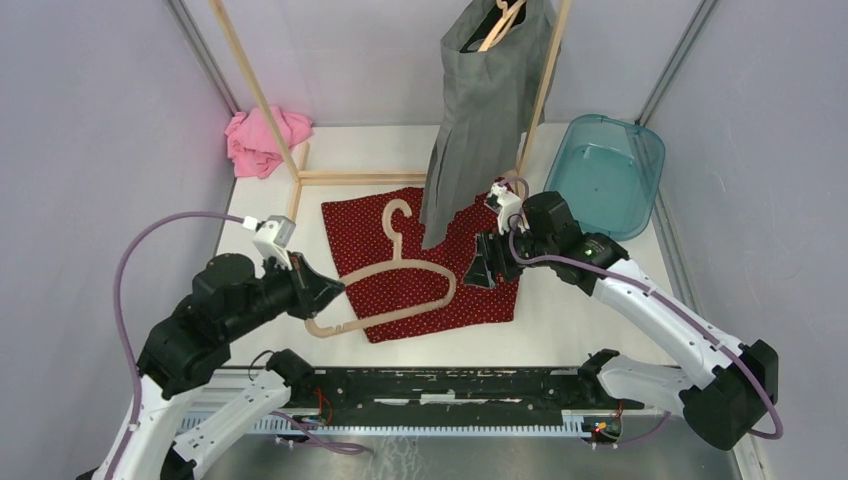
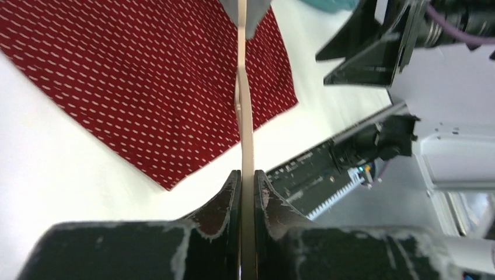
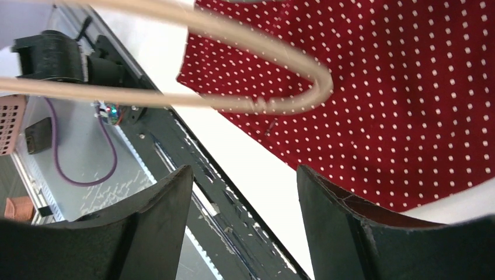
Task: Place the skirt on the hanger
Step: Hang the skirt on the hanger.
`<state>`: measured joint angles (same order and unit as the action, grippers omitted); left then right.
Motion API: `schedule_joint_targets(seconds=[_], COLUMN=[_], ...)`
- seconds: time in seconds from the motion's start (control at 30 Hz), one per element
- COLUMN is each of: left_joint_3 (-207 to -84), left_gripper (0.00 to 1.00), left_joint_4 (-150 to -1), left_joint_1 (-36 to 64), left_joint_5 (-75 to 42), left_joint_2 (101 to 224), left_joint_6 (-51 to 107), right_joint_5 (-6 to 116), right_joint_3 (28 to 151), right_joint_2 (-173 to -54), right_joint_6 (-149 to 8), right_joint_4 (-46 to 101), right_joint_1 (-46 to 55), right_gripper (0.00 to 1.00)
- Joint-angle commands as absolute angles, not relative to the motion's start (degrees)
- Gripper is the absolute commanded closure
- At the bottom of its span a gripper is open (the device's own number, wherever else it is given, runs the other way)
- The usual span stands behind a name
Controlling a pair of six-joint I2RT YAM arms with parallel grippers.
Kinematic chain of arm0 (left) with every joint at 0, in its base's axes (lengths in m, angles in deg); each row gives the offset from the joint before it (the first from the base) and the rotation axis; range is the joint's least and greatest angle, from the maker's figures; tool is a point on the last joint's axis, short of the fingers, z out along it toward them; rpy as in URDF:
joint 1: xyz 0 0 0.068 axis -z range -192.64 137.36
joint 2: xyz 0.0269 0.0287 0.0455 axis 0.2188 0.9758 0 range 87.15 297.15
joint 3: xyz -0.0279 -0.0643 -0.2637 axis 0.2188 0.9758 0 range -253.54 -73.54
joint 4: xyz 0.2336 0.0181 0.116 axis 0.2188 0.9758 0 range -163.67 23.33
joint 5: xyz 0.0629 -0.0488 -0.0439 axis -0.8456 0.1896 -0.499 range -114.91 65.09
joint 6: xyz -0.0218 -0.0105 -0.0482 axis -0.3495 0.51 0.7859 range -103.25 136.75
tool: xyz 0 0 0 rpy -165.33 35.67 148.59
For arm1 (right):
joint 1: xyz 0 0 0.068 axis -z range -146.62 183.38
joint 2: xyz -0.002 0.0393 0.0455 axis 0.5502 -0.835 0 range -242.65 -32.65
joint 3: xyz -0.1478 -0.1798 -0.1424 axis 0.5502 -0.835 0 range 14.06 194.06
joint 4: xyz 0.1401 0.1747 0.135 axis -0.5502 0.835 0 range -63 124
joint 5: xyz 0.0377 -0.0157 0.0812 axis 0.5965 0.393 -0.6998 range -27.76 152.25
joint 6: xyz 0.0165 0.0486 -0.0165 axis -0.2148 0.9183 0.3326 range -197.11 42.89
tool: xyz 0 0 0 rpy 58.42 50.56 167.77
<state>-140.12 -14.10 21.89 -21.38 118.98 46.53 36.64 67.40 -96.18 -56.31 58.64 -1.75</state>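
Note:
The red polka-dot skirt [image 1: 365,245] lies flat on the white table, and also shows in the wrist views [image 2: 146,76] [image 3: 397,87]. A beige hanger [image 1: 400,313] is over it, hook pointing to the back. My left gripper [image 1: 325,295] is shut on the hanger's left end; its jaws [image 2: 248,181] pinch the thin bar [image 2: 245,116] edge-on. My right gripper [image 1: 483,272] stands open over the skirt's right part, just right of the hanger's right end. Nothing is between its fingers [image 3: 245,175]; the hanger's curved end [image 3: 257,105] lies beyond the tips.
A grey skirt [image 1: 485,110] hangs from a wooden rack [image 1: 255,95] at the back, its hem covering part of the red skirt. A pink cloth [image 1: 262,140] lies at the back left. A teal bin [image 1: 605,175] sits at the back right.

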Motion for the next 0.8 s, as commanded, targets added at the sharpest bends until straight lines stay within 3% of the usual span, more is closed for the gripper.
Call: schedule_joint_targets(seconds=[0.0, 0.37, 0.77], left_joint_3=[-133.47, -121.67, -117.93], left_gripper=[0.93, 0.93, 0.93], left_joint_4=[-25.17, -45.46, -50.37], left_joint_1=[21.99, 21.99, 21.99], left_joint_5=[-7.98, 3.62, 4.84], left_joint_2=[116.07, 112.94, 113.43], left_joint_6=[53.55, 59.25, 60.59], right_joint_5=[32.11, 29.24, 20.52], right_joint_3=[71.8, 70.68, 65.07], right_joint_2=[-96.45, -100.26, -100.49], right_joint_6=[-58.13, -59.63, -56.02], right_joint_4=[53.83, 47.96, 37.1], right_joint_1=[-1.95, -2.27, -3.42], right_gripper=[0.29, 0.29, 0.28])
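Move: Ahead of the right hand's open fingers by some 3 cm, about 14 cm to their left and 5 cm above, is the neck of the hanger, where the bar meets the hook; the left hand holds the hanger near its far end. The right fingers themselves lie about 25 cm right of the left hand, 5 cm ahead and 10 cm lower. From the right hand, the grey skirt's hem hangs roughly 8 cm left, 8 ahead, about level; the red skirt lies 11 left, 7 ahead, 18 below. Swinging the hanger rightward towards the right hand, the left arm keeps its grip and travels about 7.5 cm right, sinking a little, while its wrist turns some 25 degrees, clockwise and with its right side lifting. The right hand comes to meet it, rising about 2 cm early on and moving left 4 cm, its fingers staying open and reaching the bar beside the neck without closing; contact can't be made out. ##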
